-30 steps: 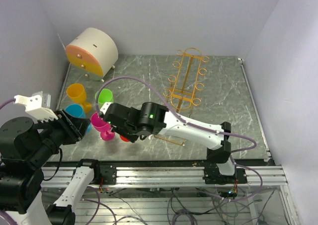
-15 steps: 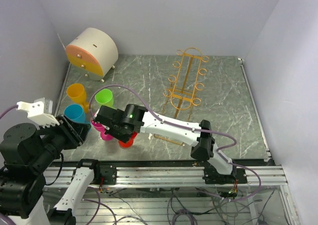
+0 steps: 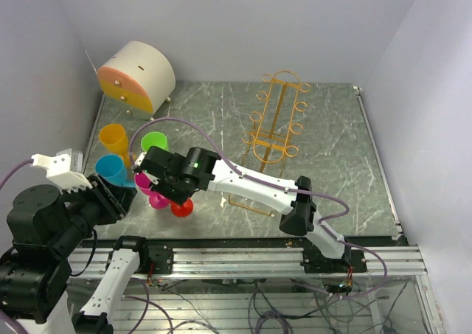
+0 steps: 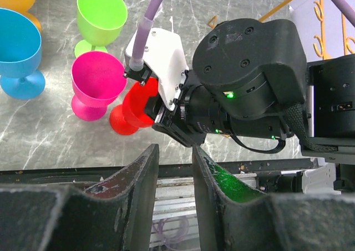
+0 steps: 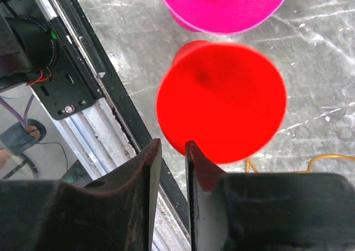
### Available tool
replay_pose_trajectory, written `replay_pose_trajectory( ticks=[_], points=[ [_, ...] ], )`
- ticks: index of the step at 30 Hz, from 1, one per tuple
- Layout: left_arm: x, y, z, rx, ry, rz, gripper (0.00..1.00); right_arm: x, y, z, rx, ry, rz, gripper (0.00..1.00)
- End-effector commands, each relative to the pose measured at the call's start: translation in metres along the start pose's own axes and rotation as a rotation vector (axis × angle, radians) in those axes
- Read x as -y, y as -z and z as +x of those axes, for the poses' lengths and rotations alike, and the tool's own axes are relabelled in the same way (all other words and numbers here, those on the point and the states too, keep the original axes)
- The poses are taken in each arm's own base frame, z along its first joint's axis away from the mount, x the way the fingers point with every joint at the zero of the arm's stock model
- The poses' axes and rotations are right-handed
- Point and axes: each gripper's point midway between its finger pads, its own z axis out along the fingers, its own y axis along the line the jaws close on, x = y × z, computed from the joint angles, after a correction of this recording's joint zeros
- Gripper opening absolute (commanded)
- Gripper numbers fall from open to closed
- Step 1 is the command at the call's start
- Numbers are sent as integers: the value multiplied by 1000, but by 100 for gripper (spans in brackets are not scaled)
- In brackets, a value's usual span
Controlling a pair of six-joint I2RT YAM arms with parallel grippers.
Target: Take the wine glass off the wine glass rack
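Note:
The red wine glass (image 3: 182, 208) (image 4: 128, 110) (image 5: 222, 107) stands upright on the table by the front edge, beside a magenta glass (image 3: 153, 196) (image 4: 97, 82). My right gripper (image 5: 171, 148) (image 3: 175, 195) hangs just above it. Its jaws are open a narrow gap, with the glass's edge, table and rail showing between them, and the glass's rim lies against the tip of the right-hand finger. The golden wine glass rack (image 3: 273, 120) (image 4: 327, 18) stands at mid-table with no glass on its hooks. My left gripper (image 4: 175, 157) (image 3: 122, 195) is open and holds nothing, high at the front left.
A green glass (image 3: 154, 142), a blue glass (image 3: 110, 169) and an orange glass (image 3: 113, 138) stand in a cluster left of the magenta one. A round cream box with an orange face (image 3: 137, 76) sits at the back left. The metal rail (image 3: 243, 260) runs along the near edge.
My right arm swung left and set the red glass down next to the magenta one, then its jaws parted off the rim. The left arm shifted slightly.

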Motion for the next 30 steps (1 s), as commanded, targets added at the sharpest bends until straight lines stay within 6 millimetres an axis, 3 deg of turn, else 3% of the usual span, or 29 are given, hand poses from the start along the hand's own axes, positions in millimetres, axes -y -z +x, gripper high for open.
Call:
replay_pose_trajectory(
  ticks=[1,8,14,20,23,26,30],
  points=[
    [0,0,0,10,-11,3,41,3,7,-15,56,15,8,27],
    [-2,-1,1,9,-7,-6,41,13,47,-34,171,-28,51,33],
    [-3,-2,4,3,-1,-7,41,10,114,-48,314,-73,5,35],
    [-5,-3,0,45,-4,-12,42,19,187,-41,480,-145,-1,37],
    [-8,-2,-5,87,-4,-21,42,37,229,-33,611,-196,57,38],
    [-12,-3,-8,123,1,-34,43,69,267,-15,707,-295,192,40],
    [-17,-8,-7,131,6,-52,43,121,296,21,744,-462,450,42]
  ],
)
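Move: The red wine glass stands just below my barely open right fingers, at its rim: its middle is about 3 cm ahead, 2 cm left and 5 cm down. The magenta glass is some 7 cm left of it and 3 cm farther out, the green one 5 cm left and 13 cm farther out. The empty rack stands about 22 cm to my right hand's right and 13 cm ahead. From my left hand the red glass lies roughly 6 cm ahead, 8 cm right and 27 cm below. I spread my right fingers further, almost in place, to clear the red glass's rim, then climb away quickly, mostly straight up at first and then also to the right, ending some 24 cm higher and 15 cm to the right. On the way my wrist swings the fingers up by about 40 degrees, from steeply down to pointing more level and to the left. ##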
